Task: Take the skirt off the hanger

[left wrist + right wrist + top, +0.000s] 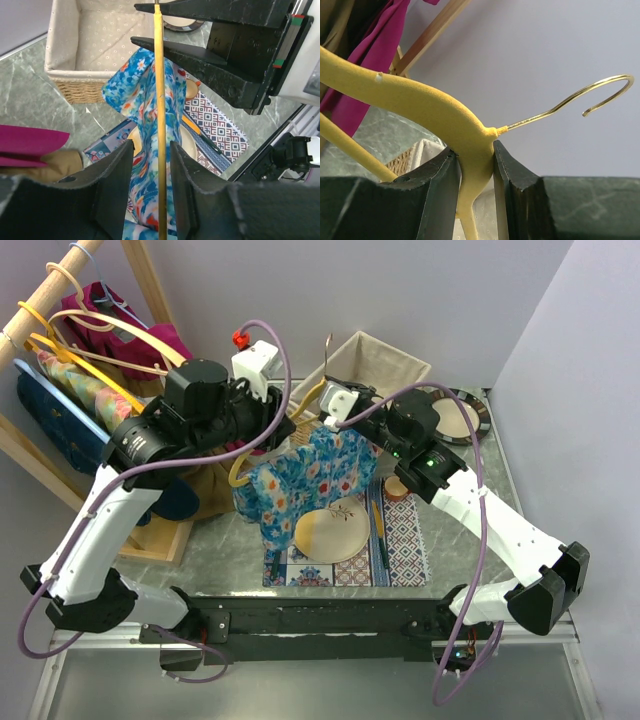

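Observation:
The blue floral skirt (pixel 300 480) hangs from a yellow hanger (pixel 312 392) held up over the table. My right gripper (pixel 338 405) is shut on the hanger (pixel 420 100) at the neck just below its metal hook (pixel 600 90), with both pads pressed on it. My left gripper (pixel 272 428) straddles the hanger's thin yellow bar (pixel 160 75). Its jaws (pixel 151 145) are narrowed, with a gap showing on each side of the bar, and the skirt (pixel 145 100) hangs just beyond them. The right gripper's fingers (pixel 200 55) show at the top of the left wrist view.
A lined wicker basket (pixel 385 360) stands at the back. At the left, a wooden rack (pixel 80 260) holds more hangers and clothes. Under the skirt lie a patterned mat (pixel 405 540) and a tan plate (pixel 335 532). A plate (pixel 465 415) sits at the back right.

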Robot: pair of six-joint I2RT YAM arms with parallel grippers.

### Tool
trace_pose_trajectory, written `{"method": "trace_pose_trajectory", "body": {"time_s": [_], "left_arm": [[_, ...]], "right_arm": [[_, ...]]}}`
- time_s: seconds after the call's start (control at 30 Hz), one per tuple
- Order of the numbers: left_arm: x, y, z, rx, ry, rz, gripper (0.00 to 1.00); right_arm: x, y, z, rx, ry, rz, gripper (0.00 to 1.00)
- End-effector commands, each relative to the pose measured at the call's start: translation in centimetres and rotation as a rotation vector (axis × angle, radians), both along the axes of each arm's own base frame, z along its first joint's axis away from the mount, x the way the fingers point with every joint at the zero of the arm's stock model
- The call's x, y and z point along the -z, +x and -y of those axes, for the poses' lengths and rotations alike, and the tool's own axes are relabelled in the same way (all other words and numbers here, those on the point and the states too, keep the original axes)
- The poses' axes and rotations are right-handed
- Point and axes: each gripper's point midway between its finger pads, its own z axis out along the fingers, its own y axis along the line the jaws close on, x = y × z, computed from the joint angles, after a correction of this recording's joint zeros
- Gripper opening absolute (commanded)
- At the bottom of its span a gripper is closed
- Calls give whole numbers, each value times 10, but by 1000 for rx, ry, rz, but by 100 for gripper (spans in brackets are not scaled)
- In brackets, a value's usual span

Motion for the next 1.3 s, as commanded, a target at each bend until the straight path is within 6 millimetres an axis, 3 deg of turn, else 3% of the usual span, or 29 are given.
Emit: {"method": "trace_pose_trajectory", "body": {"time_s": [0.0,0.03,0.1,0.13,0.2,0.23,0.3,0.33,0.43,0.47,0.5,0.57,0.6,0.8,0.93,1.03,1.07,1.2,1.27], "left_arm": [[-8,-1,-6,-8,-1,42,33],[-9,-1,-6,-7,-3,49,19],[-6,4,-10,-39,11,57,6],[-8,5,-10,-42,3,67,1],[-3,6,-9,-38,9,64,1],[-3,6,-9,-39,7,68,1],[-2,9,-8,-52,-5,78,1],[-7,10,-11,-68,-20,93,1],[-19,12,-15,-102,-76,139,1],[-31,15,-16,-117,-117,174,1],[-29,16,-16,-127,-124,181,1],[-36,16,-20,-138,-149,219,1],[-44,17,-21,-146,-171,246,1],[-71,24,-41,-265,-258,337,1],[-88,23,-41,-266,-321,380,1],[-88,20,-41,-263,-376,399,1],[-77,24,-37,-263,-392,400,1],[-73,21,-46,-298,-436,418,1],[-69,22,-47,-305,-438,416,1]], "right_arm": [[-61,-17,15,9,105,120,0],[-61,-19,14,4,107,117,0],[-61,-18,14,5,111,117,0],[-62,-19,14,4,120,113,0],[-62,-18,15,10,148,96,4],[-64,-19,16,10,161,90,16],[-63,-22,16,-5,218,47,32],[-67,-28,19,-10,245,39,47],[-58,-40,24,-41,329,-65,69],[-55,-44,26,-49,352,-96,72],[-41,-49,23,-72,396,-183,76],[-42,-67,28,-125,466,-240,87],[-28,-73,25,-153,513,-337,88],[-16,-114,12,-304,699,-759,91],[1,-116,-11,-307,734,-1008,91],[14,-121,-28,-312,692,-1080,91],[16,-123,-33,-325,686,-1076,91],[25,-127,-54,-364,649,-1069,91],[23,-130,-64,-383,636,-1063,91]]}}
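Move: Between the left hand's part-closed fingers runs the near shoulder of the yellow hanger, practically at the hand point; the hanger's neck, still pinched by the right hand, is about 9 cm ahead and 8 cm to the right, level. The skirt's middle hangs some 4 cm right of the left hand, 15 cm below. From the right hand, the skirt is about 9 cm back, 4 cm left and 15 cm down, the basket 20 cm ahead, 3 cm right, 35 cm below. Shutting on the hanger's shoulder, the left hand takes it over, dips slightly, then carries it about 4 cm left and a little forward, rising before easing down, its fingers tipping up and swinging counter-clockwise. The right hand opens wide off the neck, draws back about 12 cm, then swings left and down towards the skirt, rolling some 70 degrees about its fingers' line. ##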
